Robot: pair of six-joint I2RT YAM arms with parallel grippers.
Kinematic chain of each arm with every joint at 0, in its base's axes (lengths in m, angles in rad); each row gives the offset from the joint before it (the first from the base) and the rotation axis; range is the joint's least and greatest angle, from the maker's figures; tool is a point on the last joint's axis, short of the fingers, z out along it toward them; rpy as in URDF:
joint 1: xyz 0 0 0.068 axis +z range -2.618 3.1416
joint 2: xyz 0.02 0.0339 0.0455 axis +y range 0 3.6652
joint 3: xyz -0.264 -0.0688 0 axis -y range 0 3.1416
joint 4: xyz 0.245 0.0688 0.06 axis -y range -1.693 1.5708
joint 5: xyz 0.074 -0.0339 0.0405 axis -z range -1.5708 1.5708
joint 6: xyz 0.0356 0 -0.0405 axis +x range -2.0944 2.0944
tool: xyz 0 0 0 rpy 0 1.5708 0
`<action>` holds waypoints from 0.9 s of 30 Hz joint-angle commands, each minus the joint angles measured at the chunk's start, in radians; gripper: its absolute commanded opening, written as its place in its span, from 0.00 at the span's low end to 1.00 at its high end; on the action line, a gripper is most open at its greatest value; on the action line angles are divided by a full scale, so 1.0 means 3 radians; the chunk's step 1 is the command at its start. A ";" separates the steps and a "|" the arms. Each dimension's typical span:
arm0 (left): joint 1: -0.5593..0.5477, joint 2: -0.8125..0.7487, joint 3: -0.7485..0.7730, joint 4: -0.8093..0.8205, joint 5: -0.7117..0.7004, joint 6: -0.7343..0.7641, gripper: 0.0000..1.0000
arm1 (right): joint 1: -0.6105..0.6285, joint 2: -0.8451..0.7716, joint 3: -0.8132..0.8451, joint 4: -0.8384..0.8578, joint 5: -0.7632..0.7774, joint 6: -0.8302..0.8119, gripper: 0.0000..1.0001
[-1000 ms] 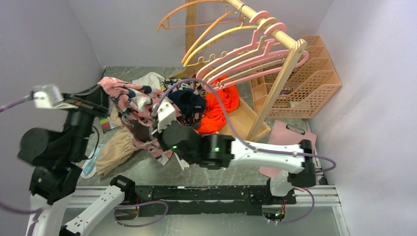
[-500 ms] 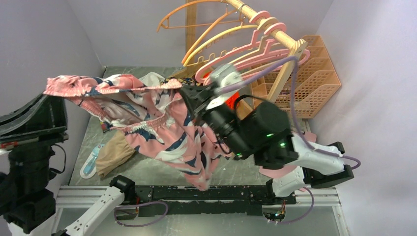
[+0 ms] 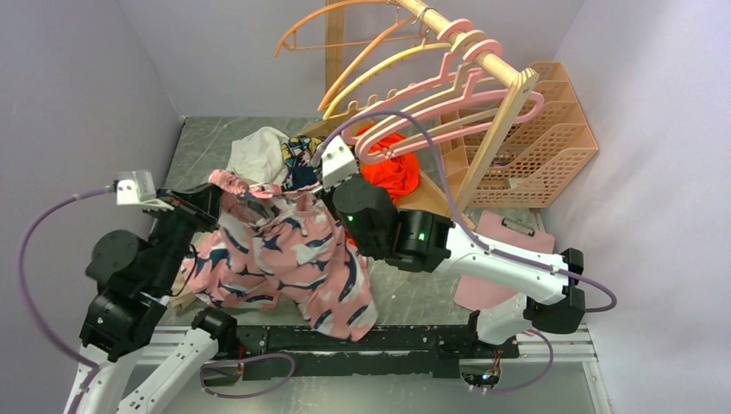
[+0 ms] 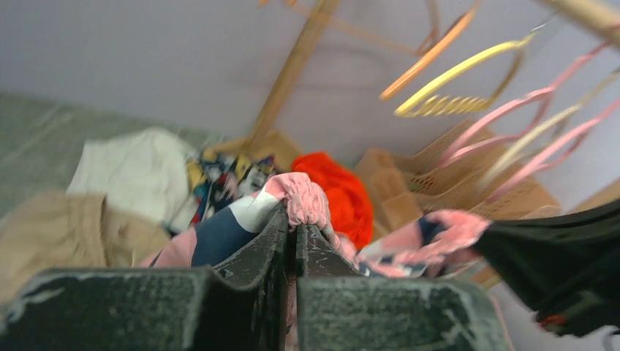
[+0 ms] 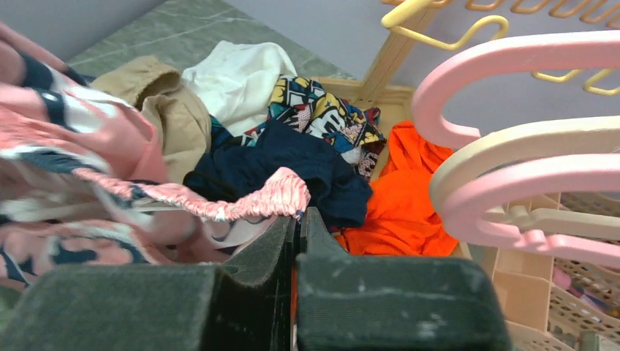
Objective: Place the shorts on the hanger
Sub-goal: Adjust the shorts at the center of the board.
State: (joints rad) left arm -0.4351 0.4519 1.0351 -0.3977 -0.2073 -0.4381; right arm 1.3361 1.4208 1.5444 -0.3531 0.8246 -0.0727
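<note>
The pink shorts (image 3: 284, 259) with a navy-and-white print hang spread between my two grippers, the legs draping down over the table's near edge. My left gripper (image 3: 226, 191) is shut on one end of the gathered waistband (image 4: 303, 201). My right gripper (image 3: 312, 185) is shut on the other end of the waistband (image 5: 274, 196). The pink hanger (image 3: 448, 112) hangs on the wooden rail to the upper right of my right gripper, and its arm shows large in the right wrist view (image 5: 526, 55).
A wooden rack (image 3: 483, 147) carries orange (image 3: 345, 21), yellow (image 3: 388, 69) and pink hangers. An orange-red garment (image 3: 392, 172), a navy garment (image 5: 292, 161), white cloth (image 3: 259, 151) and tan cloth (image 5: 168, 110) lie below. A peach basket (image 3: 552, 138) stands at the right.
Both arms have come down and closer together with the shorts, which were stretched wide and high half a second ago. The shorts now hang lower, in front of the clothes pile.
</note>
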 commanded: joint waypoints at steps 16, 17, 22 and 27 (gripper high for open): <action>0.0008 0.0111 -0.0655 -0.0847 -0.0125 -0.0785 0.07 | -0.0137 0.0305 -0.0052 -0.0455 -0.0305 0.0833 0.00; 0.0010 0.0103 -0.0665 -0.0857 -0.0123 -0.0760 0.07 | -0.0137 0.0289 -0.0074 -0.0490 -0.0303 0.0846 0.00; 0.0008 0.0062 -0.0778 -0.0767 -0.0121 -0.0773 0.07 | -0.0138 0.0243 -0.0171 -0.0597 -0.0461 0.0962 0.08; 0.0008 -0.0047 -0.0859 -0.0893 -0.0392 -0.1208 0.07 | -0.0138 0.0160 -0.0129 -0.0689 -0.0610 0.1181 0.47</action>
State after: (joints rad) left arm -0.4347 0.4740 0.7990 -0.6411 -0.2680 -0.6975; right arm 1.2972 1.5131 1.5013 -0.5274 0.6823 0.2108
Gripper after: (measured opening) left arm 0.079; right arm 0.369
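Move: Both grippers already pinch the pink shorts' waistband some 16 cm apart, well above the table. The bare board that the shorts go down to is about 8 cm right of the left hand and 38 below, and about 2 cm back, 8 left and 34 below the right. The navy shorts lie about 19 cm ahead of the right hand, neither left nor right of it; the orange cloth is as far ahead but 15 cm right. The beige shorts are roughly 4 cm ahead and 10 left of the left hand. Lower the pink shorts towards the bare board with both hands. Sink the left gripper about 16 cm, keeping its pinch on the waistband and tipping the fingers down some 30 degrees; let the right rise slightly, then drop to about 9 cm below its start, easing left and tipping down a little, and only at the end part its fingers around the waistband. ##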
